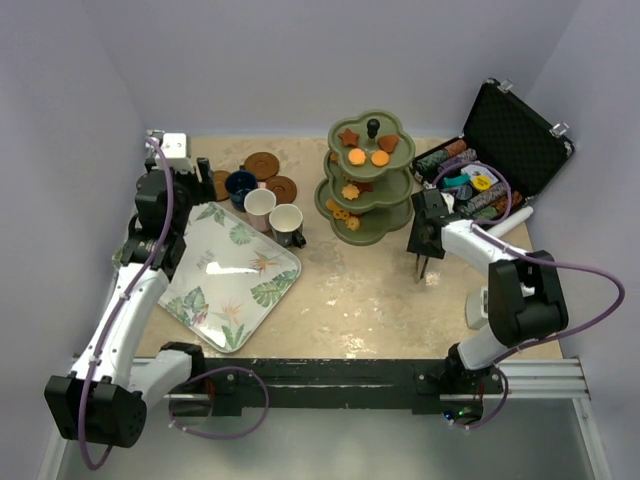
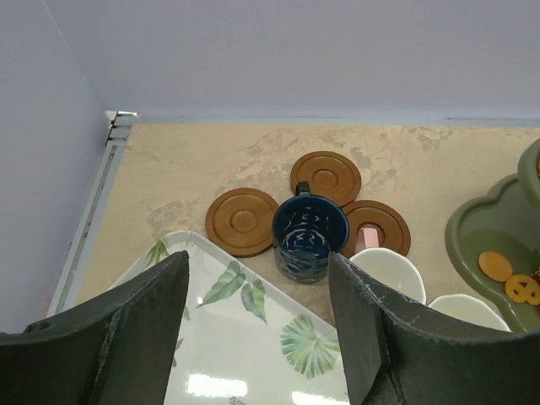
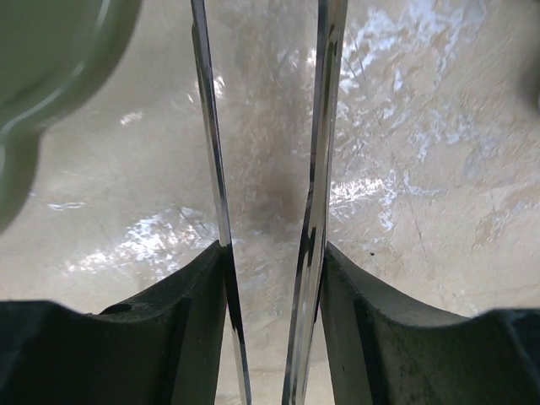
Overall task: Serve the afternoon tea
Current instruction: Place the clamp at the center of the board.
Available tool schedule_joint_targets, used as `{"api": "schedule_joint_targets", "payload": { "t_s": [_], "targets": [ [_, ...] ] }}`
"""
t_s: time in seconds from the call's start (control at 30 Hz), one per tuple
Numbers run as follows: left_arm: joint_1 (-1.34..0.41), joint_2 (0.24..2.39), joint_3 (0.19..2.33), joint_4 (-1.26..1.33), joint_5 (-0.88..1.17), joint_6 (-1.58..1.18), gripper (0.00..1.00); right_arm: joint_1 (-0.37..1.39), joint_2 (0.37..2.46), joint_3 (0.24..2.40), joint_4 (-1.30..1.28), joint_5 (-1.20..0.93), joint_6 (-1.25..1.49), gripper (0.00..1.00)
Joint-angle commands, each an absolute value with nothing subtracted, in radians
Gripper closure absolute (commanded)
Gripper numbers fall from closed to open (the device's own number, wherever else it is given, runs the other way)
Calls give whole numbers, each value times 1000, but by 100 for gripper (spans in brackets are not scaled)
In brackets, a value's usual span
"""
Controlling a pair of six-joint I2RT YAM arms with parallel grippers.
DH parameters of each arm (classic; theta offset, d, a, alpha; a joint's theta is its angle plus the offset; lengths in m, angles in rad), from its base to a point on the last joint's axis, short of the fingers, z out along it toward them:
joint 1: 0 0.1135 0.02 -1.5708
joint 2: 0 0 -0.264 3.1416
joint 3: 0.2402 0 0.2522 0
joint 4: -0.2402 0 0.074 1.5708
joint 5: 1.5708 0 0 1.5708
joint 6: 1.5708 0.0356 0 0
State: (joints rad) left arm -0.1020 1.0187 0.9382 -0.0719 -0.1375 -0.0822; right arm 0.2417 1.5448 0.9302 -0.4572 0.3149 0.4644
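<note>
The olive-green three-tier stand (image 1: 367,180) holds orange and brown biscuits (image 1: 357,156) on its tiers. The navy cup (image 1: 240,184) (image 2: 310,234) stands among three brown saucers (image 1: 262,164) (image 2: 242,220). The pinkish-white cup (image 1: 260,207) (image 2: 386,272) and the cream cup (image 1: 286,222) stand beside it. My left gripper (image 1: 200,180) (image 2: 257,261) is open and empty, over the tray's far corner and facing the navy cup. My right gripper (image 1: 424,240) (image 3: 272,249) is shut on metal tongs (image 3: 207,126), which point down at the table right of the stand (image 3: 51,76).
The leaf-patterned white tray (image 1: 230,275) (image 2: 245,337) lies front left, next to the cups. An open black case of poker chips (image 1: 510,135) stands at the back right. Walls close in the table on the left, back and right.
</note>
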Motion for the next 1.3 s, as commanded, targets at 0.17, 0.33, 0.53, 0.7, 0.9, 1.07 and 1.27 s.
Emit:
{"api": "schedule_joint_targets", "payload": {
  "t_s": [0.17,0.33,0.53,0.7,0.9,1.07,1.27],
  "targets": [
    [-169,959,937,-31,-212,-34,28,238,1528,897,-457,324,545,43],
    [-201,953,934,-29,-233,-20,28,238,1587,908,-479,363,564,36],
    [-225,946,927,-17,-213,-11,28,239,1530,911,-495,431,592,15],
    [-225,951,930,-18,-173,-14,27,239,1433,914,-511,457,617,2],
    [-224,997,943,-37,-134,-31,27,242,1278,930,-572,496,667,2],
    [-224,1020,963,-57,-88,-60,26,241,1008,980,-595,511,654,2],
    [-222,1065,986,-83,-43,-87,26,242,784,1051,-364,307,444,8]
  ]
}}
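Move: The clamp is still held between the right fingers, its middle about at the hand. The patch of board it is bound for lies some 5 cm below, about 1 cm back and 1 cm to the right. The tea stand is about 11 cm ahead and 15 cm to the left, the open case some 17 cm ahead and 14 cm to the right. From the left hand the clamp is roughly 57 cm to the right, 4 cm back and 28 cm below. The clamp goes down the last 2 cm or so and slightly back onto the board, and the right fingers, easing apart as they sink, spread wide and let go. That hand then lifts away about 25 cm, backing off a little, its fingers tipping up some 40 degrees. Meanwhile the open, empty left hand drifts about 5 cm right, towards the cups, turning slightly clockwise. ##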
